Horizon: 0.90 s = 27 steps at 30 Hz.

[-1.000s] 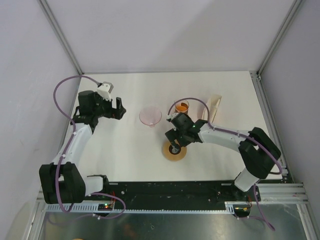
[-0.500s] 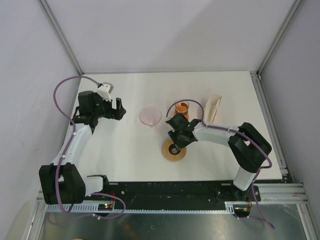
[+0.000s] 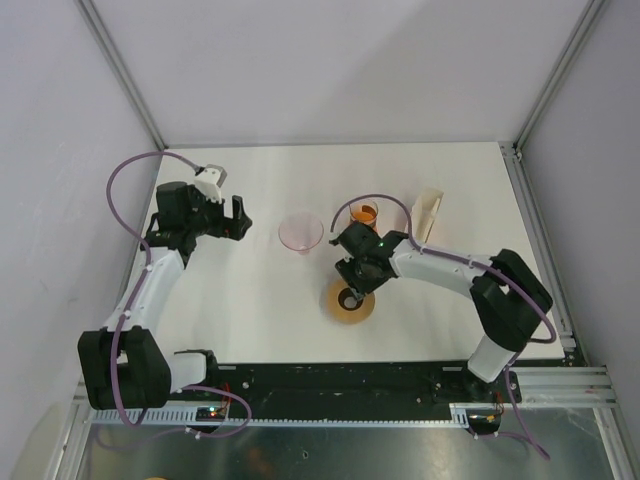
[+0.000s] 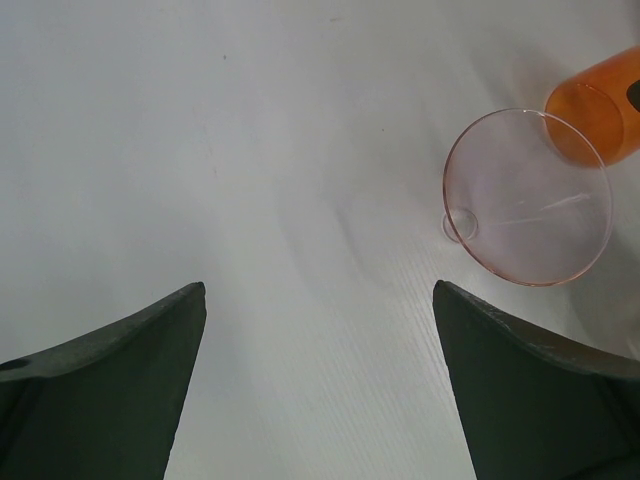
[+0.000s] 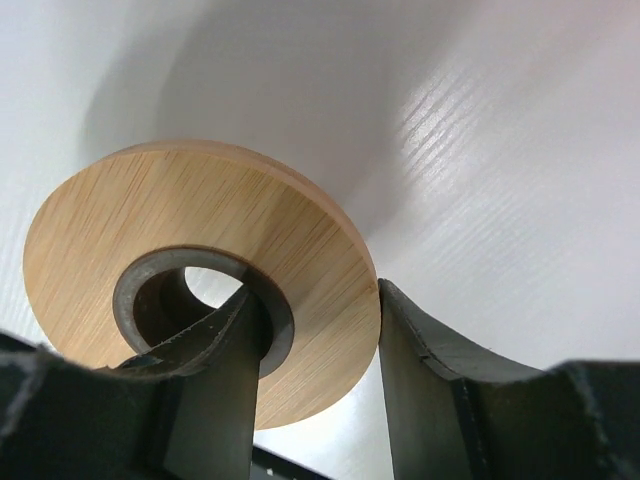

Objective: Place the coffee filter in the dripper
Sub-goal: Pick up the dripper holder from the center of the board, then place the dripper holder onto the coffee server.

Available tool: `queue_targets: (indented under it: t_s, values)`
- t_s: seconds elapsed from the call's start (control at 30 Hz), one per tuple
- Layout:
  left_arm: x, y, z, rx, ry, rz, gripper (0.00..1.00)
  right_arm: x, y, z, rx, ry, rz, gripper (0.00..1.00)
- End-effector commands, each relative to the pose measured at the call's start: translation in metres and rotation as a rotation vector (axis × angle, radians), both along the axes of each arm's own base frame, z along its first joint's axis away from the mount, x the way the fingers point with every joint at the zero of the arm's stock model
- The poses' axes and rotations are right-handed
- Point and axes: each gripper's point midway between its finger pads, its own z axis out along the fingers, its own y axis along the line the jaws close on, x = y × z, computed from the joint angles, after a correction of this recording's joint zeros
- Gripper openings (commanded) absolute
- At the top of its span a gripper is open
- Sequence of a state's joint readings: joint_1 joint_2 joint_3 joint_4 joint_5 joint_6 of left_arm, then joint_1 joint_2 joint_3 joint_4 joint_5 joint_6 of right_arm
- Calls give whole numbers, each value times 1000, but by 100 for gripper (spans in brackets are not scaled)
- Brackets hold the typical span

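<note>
The dripper (image 3: 301,232), a clear pinkish funnel, lies tilted on the white table left of centre; in the left wrist view the dripper (image 4: 527,197) is up at the right. My left gripper (image 3: 237,217) hangs open to the dripper's left, its jaws (image 4: 318,290) wide with only bare table between them. My right gripper (image 3: 350,295) is shut on a flat wooden ring (image 3: 334,306): one finger sits in the ring's centre hole and the other presses its outer edge (image 5: 318,295). A single coffee filter is in view.
An orange-tinted glass beaker (image 3: 364,213) stands just behind the right gripper and shows again as the beaker (image 4: 598,110) in the left wrist view. The cream coffee filter stands at the back right. The black rail (image 3: 330,375) runs along the near edge.
My right gripper's fingers have closed on the wooden ring's band, and the right arm's elbow has shifted a little. The left arm and the dripper have not moved.
</note>
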<state>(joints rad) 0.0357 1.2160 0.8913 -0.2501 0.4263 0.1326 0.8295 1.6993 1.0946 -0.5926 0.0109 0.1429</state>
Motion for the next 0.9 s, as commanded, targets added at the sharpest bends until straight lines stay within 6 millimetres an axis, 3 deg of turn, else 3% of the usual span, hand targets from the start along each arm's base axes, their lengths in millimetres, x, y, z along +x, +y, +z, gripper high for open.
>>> queue_targets:
  t_s: [0.0,0.2,0.37,0.6,0.87]
  values:
    - [0,-1,20,11,-66,-18,100,2,8,70,70,-66,74,0]
    - [-1,-2,22,12,-73,-20,100,-5,-2,110,35,-58,142,0]
    - [-1,-1,24,13,-76,-18,100,4,-5,145,9,-97,196,0]
    - [-2,-1,24,18,-78,-18,99,48,-7,187,39,-182,149,0]
    - [-4,-2,24,14,-79,-25,100,109,-22,204,69,-236,20,0]
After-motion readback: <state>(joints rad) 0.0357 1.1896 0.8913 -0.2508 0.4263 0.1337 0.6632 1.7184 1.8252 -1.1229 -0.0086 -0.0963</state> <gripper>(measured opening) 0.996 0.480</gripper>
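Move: I already hold the dripper holder in my right hand, only a little above the board. The orange glass carafe stands about 12 cm ahead and 1 cm to the right of this hand. The clear dripper is some 10 cm ahead and 10 cm to the left, and the coffee filter about 13 cm ahead and 13 cm to the right, all near hand height. From my left hand the carafe lies roughly 22 cm to the right, level fore and aft, and some 13 cm lower. My right hand keeps one finger in the holder's hole and the other on its rim, and carries it almost straight up, clear of the glassware. Near the top I swing forward about 8 cm, closing the level gap to the carafe while still high, for some 19 cm of lift in all. Meanwhile the wrist tips the fingers forward and up by roughly 10 degrees. ##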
